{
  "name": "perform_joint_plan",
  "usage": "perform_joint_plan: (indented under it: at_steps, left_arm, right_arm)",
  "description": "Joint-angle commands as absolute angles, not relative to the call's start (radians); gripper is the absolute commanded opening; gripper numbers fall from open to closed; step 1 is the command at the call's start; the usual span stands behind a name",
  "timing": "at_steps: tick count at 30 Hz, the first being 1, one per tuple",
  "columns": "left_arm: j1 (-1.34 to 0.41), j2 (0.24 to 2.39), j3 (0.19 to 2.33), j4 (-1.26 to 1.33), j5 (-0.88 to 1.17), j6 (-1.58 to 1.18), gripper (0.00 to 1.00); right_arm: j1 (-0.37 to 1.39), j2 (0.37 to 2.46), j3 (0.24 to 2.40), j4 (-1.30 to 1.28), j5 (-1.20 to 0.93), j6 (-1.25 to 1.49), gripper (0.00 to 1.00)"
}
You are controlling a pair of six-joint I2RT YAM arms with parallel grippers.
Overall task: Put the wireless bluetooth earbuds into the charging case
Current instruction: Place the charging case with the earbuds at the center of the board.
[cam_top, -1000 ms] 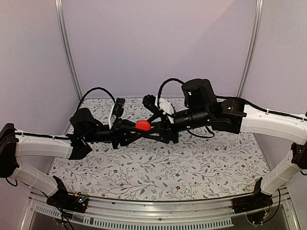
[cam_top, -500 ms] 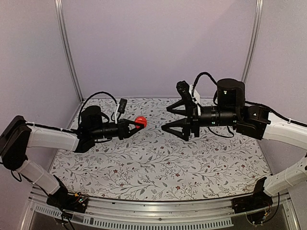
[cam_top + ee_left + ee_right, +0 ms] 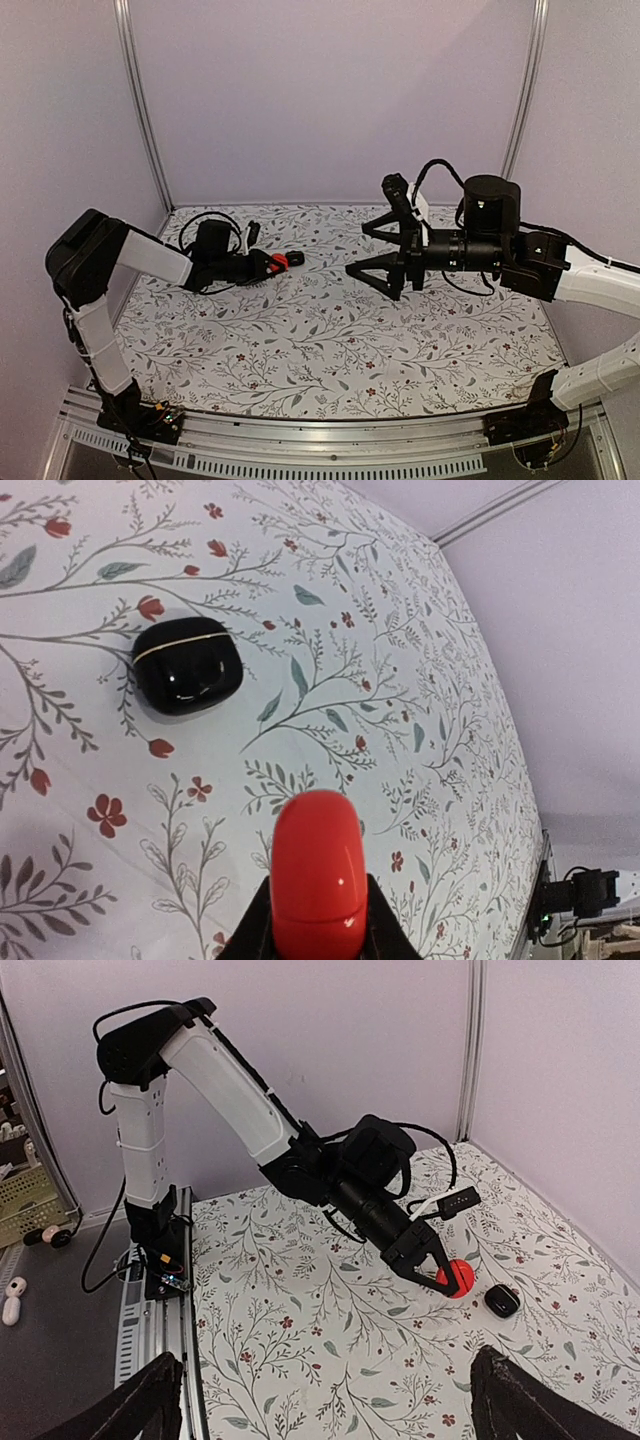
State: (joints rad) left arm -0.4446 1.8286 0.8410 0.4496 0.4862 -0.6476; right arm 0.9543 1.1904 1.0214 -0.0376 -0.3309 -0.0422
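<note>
My left gripper [image 3: 272, 264] is shut on a glossy red pebble-shaped case [image 3: 279, 262] with a seam round it, held low over the flowered table at the back left. The red case fills the jaws in the left wrist view [image 3: 318, 875] and shows in the right wrist view [image 3: 456, 1277]. A closed black case [image 3: 296, 259] lies on the table just beyond it, also in the left wrist view [image 3: 187, 666] and the right wrist view [image 3: 502, 1301]. My right gripper [image 3: 358, 250] is open and empty, raised at centre right, pointing left. No earbuds are in view.
The flowered table cover [image 3: 330, 350] ends at a metal rail [image 3: 320, 440] in front. Purple walls with upright posts [image 3: 140, 110] close the back and sides. The left arm's base and a circuit board [image 3: 165, 1270] stand at the table edge.
Both grippers met at the red case in mid-air. Since then the left arm has drawn back left and down with the case, and the right gripper has let go and drawn back right, open.
</note>
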Motion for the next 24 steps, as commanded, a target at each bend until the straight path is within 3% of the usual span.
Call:
perform_joint_plan:
  at_steps: [1, 19, 24]
  left_arm:
    - [-0.413, 1.911, 0.912, 0.388, 0.467, -0.683, 0.00]
    - [-0.400, 2.098, 1.187, 0.049, 0.382, -0.696, 0.05]
    - [-0.393, 2.115, 1.207, 0.017, 0.383, -0.705, 0.12]
  right_arm:
    - [0.950, 1.176, 1.009, -0.015, -0.322, -0.020, 0.99]
    - [0.948, 1.155, 0.989, -0.009, -0.318, -0.014, 0.99]
    - [0.948, 1.148, 0.989, -0.009, -0.321, -0.015, 0.99]
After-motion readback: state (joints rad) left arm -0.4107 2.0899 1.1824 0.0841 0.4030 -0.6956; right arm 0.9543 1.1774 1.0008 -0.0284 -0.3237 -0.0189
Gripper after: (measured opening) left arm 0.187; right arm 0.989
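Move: The left hand still holds the red charging case; the board spot it is heading for lies about 5 cm ahead, 1 cm left and 8 cm below. The black case sits roughly 8 cm ahead of this hand, 4 cm to its right and 8 cm below. From the empty right hand, that spot is some 25 cm ahead, 20 cm left and 31 cm below. Left hand lowers the gripped red case about 6 cm, going 5 cm forward beside the black case, fingers tipping downward. ##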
